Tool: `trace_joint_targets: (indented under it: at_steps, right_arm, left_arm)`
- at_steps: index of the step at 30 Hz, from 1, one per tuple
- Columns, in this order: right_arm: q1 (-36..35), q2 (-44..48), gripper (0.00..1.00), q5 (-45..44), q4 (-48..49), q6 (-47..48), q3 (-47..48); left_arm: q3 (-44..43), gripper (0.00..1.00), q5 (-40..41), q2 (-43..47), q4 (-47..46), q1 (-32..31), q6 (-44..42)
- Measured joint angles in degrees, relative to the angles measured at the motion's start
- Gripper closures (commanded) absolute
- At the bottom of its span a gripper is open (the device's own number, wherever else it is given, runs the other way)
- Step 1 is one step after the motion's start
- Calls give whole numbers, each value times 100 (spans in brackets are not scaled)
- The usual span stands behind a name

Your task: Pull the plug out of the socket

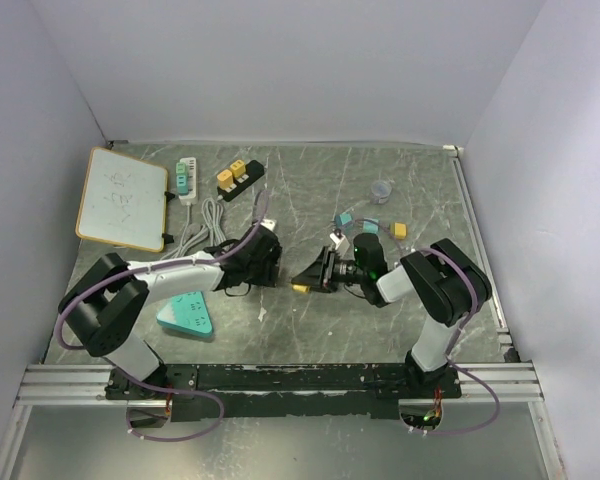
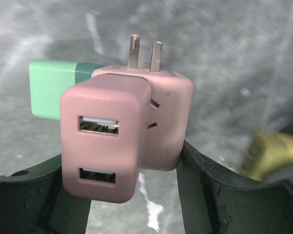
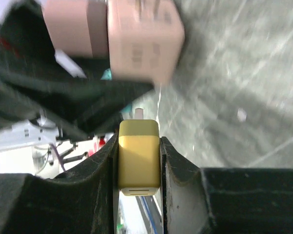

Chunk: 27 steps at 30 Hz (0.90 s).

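A pink socket block (image 2: 166,112) with two USB ports and two bare metal prongs sits between my left gripper's (image 2: 132,195) fingers, off the table. The right finger (image 2: 210,190) presses its side; the other is partly hidden behind the block. A green plug (image 2: 51,92) sticks out of the socket's left side. My right gripper (image 3: 138,146) is shut on a yellow plug (image 3: 138,156), one metal prong showing at its tip. That yellow plug (image 1: 300,287) is held beside the pink socket (image 3: 141,39), apart from it. The two grippers (image 1: 260,262) (image 1: 315,272) face each other mid-table.
A whiteboard (image 1: 122,198) lies at the back left beside a white power strip (image 1: 187,180) and a black strip (image 1: 240,177) with yellow plugs. White cables (image 1: 195,235) trail forward. A teal block (image 1: 187,313) lies near the left arm. A small cup (image 1: 381,188) stands at the back right.
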State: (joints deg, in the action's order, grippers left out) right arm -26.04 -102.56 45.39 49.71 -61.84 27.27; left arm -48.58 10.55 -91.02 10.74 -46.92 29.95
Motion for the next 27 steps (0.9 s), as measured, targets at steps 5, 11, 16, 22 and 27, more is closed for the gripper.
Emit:
trace_joint_targets:
  at_steps: [5, 11, 16, 22, 27]
  right_arm:
    - [-70, 164, 100, 317, -28, 2, -501]
    - [365, 732, 100, 411, -713, 411, -750]
    - [1252, 1462, 98, 101, -2787, 1718, -31]
    - [2022, 1309, 95, -229, -4881, 3237, 1362]
    - [2170, 774, 92, -262, -5816, 3891, 2009]
  left_arm:
    - [0, 43, 452, -31, 4, 385, 101]
    - [79, 42, 452, 31, -44, 439, -39]
    - [160, 41, 286, 146, 0, 341, -153]
    - [210, 40, 164, 271, 175, 109, -229]
    - [291, 39, 7, 428, 337, -33, -236]
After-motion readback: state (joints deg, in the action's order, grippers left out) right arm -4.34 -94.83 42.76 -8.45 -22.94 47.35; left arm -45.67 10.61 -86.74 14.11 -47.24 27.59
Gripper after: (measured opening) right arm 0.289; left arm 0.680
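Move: The right hand holds a yellow plug already free of the pink socket, which sits in the left fingers some 8 cm to its left and 3 cm farther out. The right hand heads for the removed plugs: the nearer teal plug about 17 cm ahead and 12 cm right, the second teal plug 16 cm ahead and 18 cm right, a loose yellow plug 15 cm ahead and 26 cm right, all roughly 4 cm lower. From the left hand the nearer teal plug lies about 15 cm ahead and 20 cm right. Still pinching the yellow plug, the right hand draws back about 5 cm, then swings right and forward, away from the pink socket and towards the teal plugs, ending 13 cm right of its start; its fingers tip some 20 degrees farther down. The left hand keeps its grip on the pink socket, jerks about 3 cm forward and left, then eases back some 5 cm. ##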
